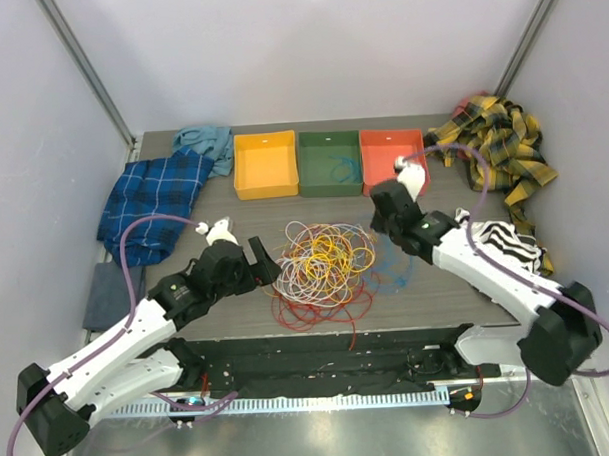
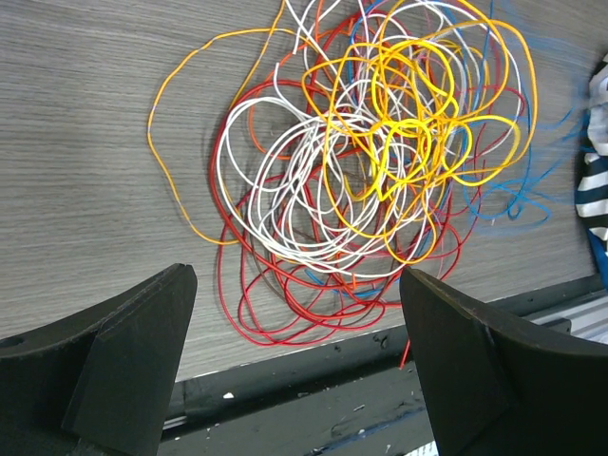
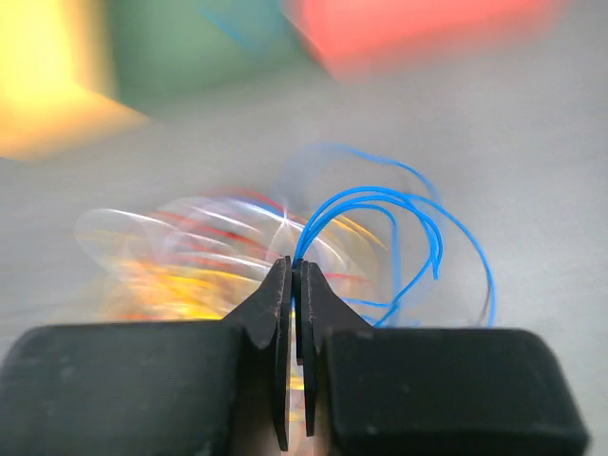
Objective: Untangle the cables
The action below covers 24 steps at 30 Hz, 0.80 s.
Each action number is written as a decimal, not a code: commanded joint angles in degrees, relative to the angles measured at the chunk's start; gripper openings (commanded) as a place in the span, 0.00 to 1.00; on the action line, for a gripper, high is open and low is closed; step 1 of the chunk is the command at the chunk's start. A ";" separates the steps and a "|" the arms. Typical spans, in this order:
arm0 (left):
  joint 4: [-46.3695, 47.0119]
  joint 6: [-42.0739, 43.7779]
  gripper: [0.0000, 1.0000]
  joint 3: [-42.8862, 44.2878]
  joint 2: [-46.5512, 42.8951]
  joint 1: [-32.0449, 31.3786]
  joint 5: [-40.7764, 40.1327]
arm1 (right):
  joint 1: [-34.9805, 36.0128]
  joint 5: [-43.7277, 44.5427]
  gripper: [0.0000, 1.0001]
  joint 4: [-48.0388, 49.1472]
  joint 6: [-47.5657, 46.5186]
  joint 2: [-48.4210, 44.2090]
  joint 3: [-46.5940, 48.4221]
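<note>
The cables lie in a tangled heap of red, orange, yellow and white loops mid-table, also filling the left wrist view. My left gripper sits just left of the heap, well above the table; its jaws stand wide open with nothing between them. My right gripper is at the heap's upper right. In the right wrist view it is shut on a thin blue cable that arcs up from the fingertips. More blue cable lies right of the heap.
Yellow, green and red bins stand in a row at the back. A blue plaid cloth lies left, a yellow plaid cloth back right, a striped cloth by the right arm.
</note>
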 commanded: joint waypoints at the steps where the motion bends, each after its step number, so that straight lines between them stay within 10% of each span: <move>1: 1.94 1.45 0.94 3.02 0.48 0.00 -1.79 | 3.66 4.58 0.01 -2.55 -3.41 -6.77 15.78; 11: 5.18 7.69 0.95 9.52 -3.38 -0.09 -4.43 | 5.85 -18.68 0.01 2.18 -4.46 -7.92 27.92; 24: 20.03 12.44 0.99 11.73 -2.25 -0.09 4.09 | 11.83 -24.51 0.01 4.20 -3.15 -9.32 24.33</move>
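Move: The right hand already pinches the blue cable about 13 cm above the table. The middle of the cable tangle lies some 9 cm to its left, 4 cm back and 13 cm below, with loose blue loops about 5 cm to the hand's right and 4 cm back. The green bin stands about 18 cm ahead and 7 cm left. For the left hand, the tangle is about 10 cm to the right, 2 cm ahead and 13 cm below. Right hand lifts its pinched blue cable about 24 cm, then swings left above the tangle; left hand rises. ##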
